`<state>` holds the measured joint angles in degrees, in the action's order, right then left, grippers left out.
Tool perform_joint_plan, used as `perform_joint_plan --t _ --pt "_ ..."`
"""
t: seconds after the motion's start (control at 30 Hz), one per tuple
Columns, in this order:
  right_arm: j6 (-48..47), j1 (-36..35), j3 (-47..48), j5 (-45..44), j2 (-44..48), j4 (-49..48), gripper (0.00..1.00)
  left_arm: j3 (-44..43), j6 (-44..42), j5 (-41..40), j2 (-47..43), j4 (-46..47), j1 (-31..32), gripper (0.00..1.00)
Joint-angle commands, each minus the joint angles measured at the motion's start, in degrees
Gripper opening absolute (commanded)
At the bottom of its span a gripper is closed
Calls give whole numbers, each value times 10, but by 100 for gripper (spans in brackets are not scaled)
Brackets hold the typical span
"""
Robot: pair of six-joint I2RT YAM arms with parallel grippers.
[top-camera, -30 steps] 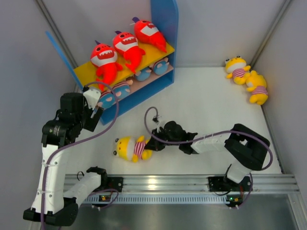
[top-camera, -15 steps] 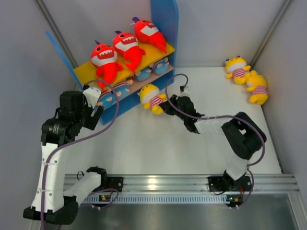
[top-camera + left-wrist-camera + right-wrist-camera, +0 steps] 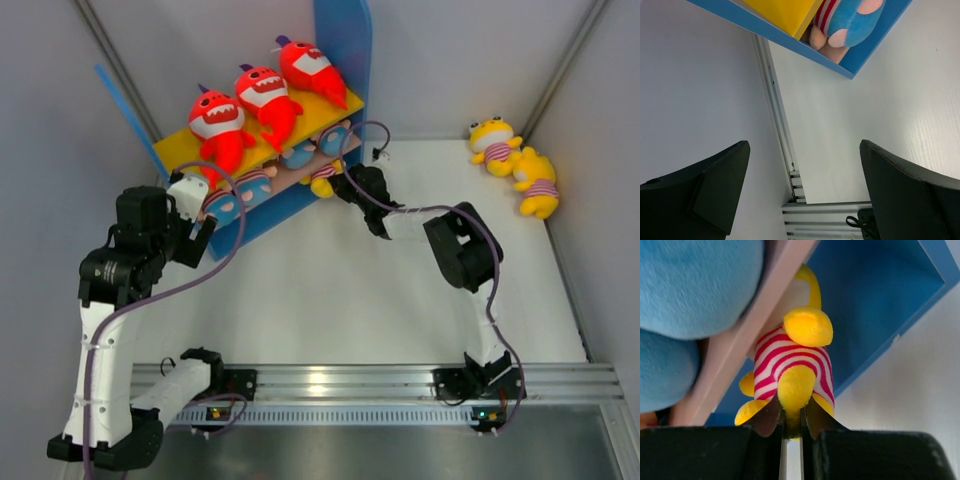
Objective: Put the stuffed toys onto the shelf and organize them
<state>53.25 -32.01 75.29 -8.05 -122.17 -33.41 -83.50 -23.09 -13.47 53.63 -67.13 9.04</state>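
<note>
The shelf [image 3: 345,45] stands at the back left. Three red sharks [image 3: 262,98] lie on its yellow top board. Blue-hooded dolls in striped shirts [image 3: 300,155] sit on the pinkish lower board [image 3: 737,357]. My right gripper [image 3: 791,415] is shut on a leg of a yellow doll in a red-striped shirt [image 3: 790,357]. It holds the doll head first under the lower board, against the blue base [image 3: 880,315]. The same doll [image 3: 322,178] shows in the top view at the shelf's front. My left gripper [image 3: 805,165] hangs open and empty by the shelf's left end [image 3: 865,55].
Two more yellow dolls [image 3: 494,143] [image 3: 537,185] lie at the back right corner of the table. Grey walls close in both sides. An aluminium rail [image 3: 380,380] runs along the near edge. A purple cable [image 3: 370,135] loops over the right wrist.
The right arm has carried the yellow doll from the near middle of the table up to the shelf and pushed it under the lower board. The left arm has barely shifted.
</note>
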Motion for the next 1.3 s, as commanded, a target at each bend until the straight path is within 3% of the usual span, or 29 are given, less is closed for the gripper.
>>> perform_joint_plan --t 0.0,0.23,0.3,0.33,0.37,0.43,0.57,0.73,0.83,0.93,1.03,1.07,1.17,1.27 --pt "14 12 67 -14 -32 -47 0 -2 7 3 3 5 -3 97" --pt "12 31 147 8 -91 1 0 1 1 -12 13 5 -3 96" --pt "14 33 141 8 -91 -3 6 1 1 -12 16 5 -3 96" --pt "16 34 139 11 -91 1 13 1 1 -12 17 4 -3 96" --pt "19 35 134 15 -90 4 28 1 1 -12 18 5 -3 96" --pt "22 37 114 23 -77 11 49 -2 2 -12 19 6 -3 96" --pt "0 40 39 -1 -9 17 67 -3 2 -11 19 5 -3 96" --pt "-27 63 -69 -27 127 91 71 -2 3 -9 22 5 -3 96" --pt "-30 115 -144 -1 210 131 72 -3 2 -10 21 6 -3 96" --pt "-10 207 -228 33 297 156 73 -3 2 -9 22 4 -3 96" --pt "-31 310 -269 -16 375 188 73 -3 3 -4 23 5 -3 96" --pt "-94 357 -262 -71 391 199 74 -3 3 -5 24 5 -3 96" --pt "-186 401 -195 -197 353 264 85 -5 5 -14 25 4 -3 96" --pt "-210 446 -106 -206 267 312 86 -10 7 -9 25 1 -4 97"
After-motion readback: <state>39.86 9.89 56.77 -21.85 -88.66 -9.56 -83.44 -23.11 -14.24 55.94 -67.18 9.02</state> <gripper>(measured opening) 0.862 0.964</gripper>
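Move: The right hand holds the yellow striped toy by its end, at the bottom compartment's mouth. The toy's spot, towards the right end under the pink board, lies about 11 cm ahead, 1 cm left and 3 cm lower. On the board, a blue stuffed toy sits 7 cm ahead, straight in line, 12 cm higher. Two yellow toys lie 7 cm lower: the far toy 12 cm ahead and 39 cm right, the near toy 2 cm ahead and 50 cm right. From the left hand the spot is roughly 35 cm ahead, 25 cm right, 23 cm lower. The right hand, still pinching the yellow toy's end, pushes it about 5 cm forward into the bottom compartment, dips slightly and opens its fingers to let go. It backs out low and a little rightward, then rises and sweeps quickly right, ending some 45 cm to the right, turned about 50 degrees clockwise towards the two yellow toys by the right wall, fingers wide open and touching neither. ##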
